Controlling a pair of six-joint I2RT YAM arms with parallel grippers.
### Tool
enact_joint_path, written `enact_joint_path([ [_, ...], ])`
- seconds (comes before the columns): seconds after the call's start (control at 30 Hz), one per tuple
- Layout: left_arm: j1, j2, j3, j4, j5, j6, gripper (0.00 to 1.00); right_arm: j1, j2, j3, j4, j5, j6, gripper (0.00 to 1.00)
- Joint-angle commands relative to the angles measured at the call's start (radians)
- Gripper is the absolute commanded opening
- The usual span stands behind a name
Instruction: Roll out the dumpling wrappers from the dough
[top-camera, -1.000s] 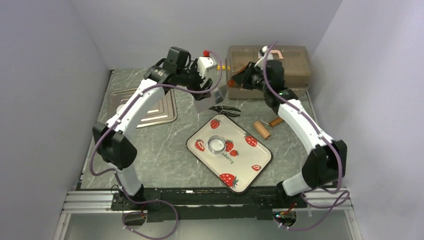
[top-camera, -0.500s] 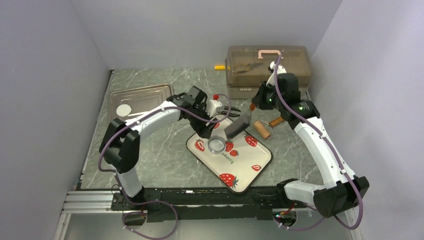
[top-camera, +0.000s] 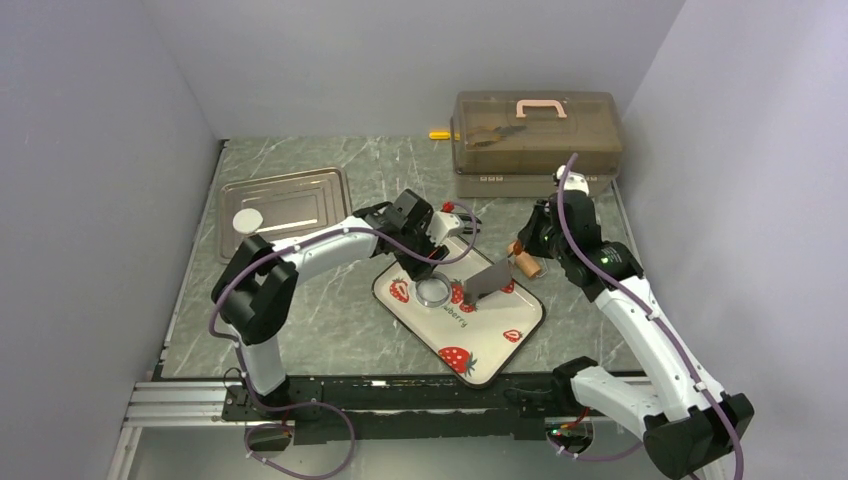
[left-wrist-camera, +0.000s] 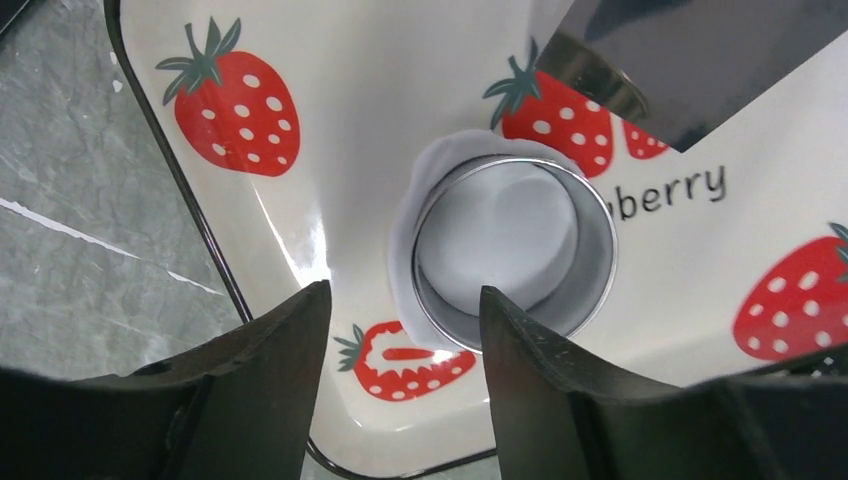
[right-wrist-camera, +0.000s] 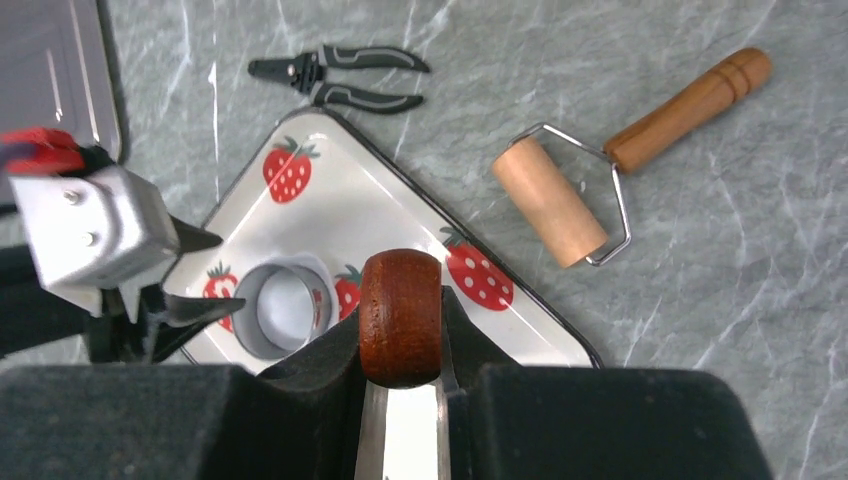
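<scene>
A flattened white patch of dough lies on the strawberry plate under a metal ring cutter. My left gripper hovers open at the ring's near wall, one finger over the ring and the other finger outside it. My right gripper is shut on the brown wooden handle of a scraper. The scraper's steel blade hangs over the plate beside the ring. One round white dumpling wrapper rests on the metal tray.
A wooden roller with a wire frame and handle lies right of the plate. Black pliers lie behind the plate. A brown lidded box stands at the back right, with a yellow item beside it.
Both arms have swung down from the back of the table to the plate. The left jaws have narrowed over the ring, and the scraper blade now hangs beside the ring.
</scene>
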Motion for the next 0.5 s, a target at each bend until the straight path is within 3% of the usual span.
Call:
enact_joint_path([
  [0.0,-0.007,0.025,-0.007,0.085,-0.062,0.000,0.59,0.008,-0.044,-0.005,0.138,0.074,0.091,0.00],
  [0.47,-0.019,0.030,-0.068,0.153,-0.037,-0.056,0.31,0.144,-0.011,-0.063,0.229,0.127,0.185,0.00],
])
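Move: Just below the left hand, its middle about 3 cm to the right, 2 cm back and 4 cm down, stands the round cutter on the dough. The held spatula's blade is roughly 12 cm right of this hand, 2 cm back and slightly lower; the wire strippers lie some 12 cm ahead and 8 cm right. From the right hand the cutter is about 16 cm left, 1 cm back and 17 cm down, the wooden roller about 4 cm ahead, 2 cm right and 18 cm down. Closing its fingers to about half their gap, the left hand sinks some 2 cm and edges 1 cm forward, bringing them astride the cutter's near wall, one inside and one outside. The right hand keeps its grip on the spatula, lifts about 1 cm, then shifts 2.5 cm left while sinking back, taking the blade up to the cutter's right side. ##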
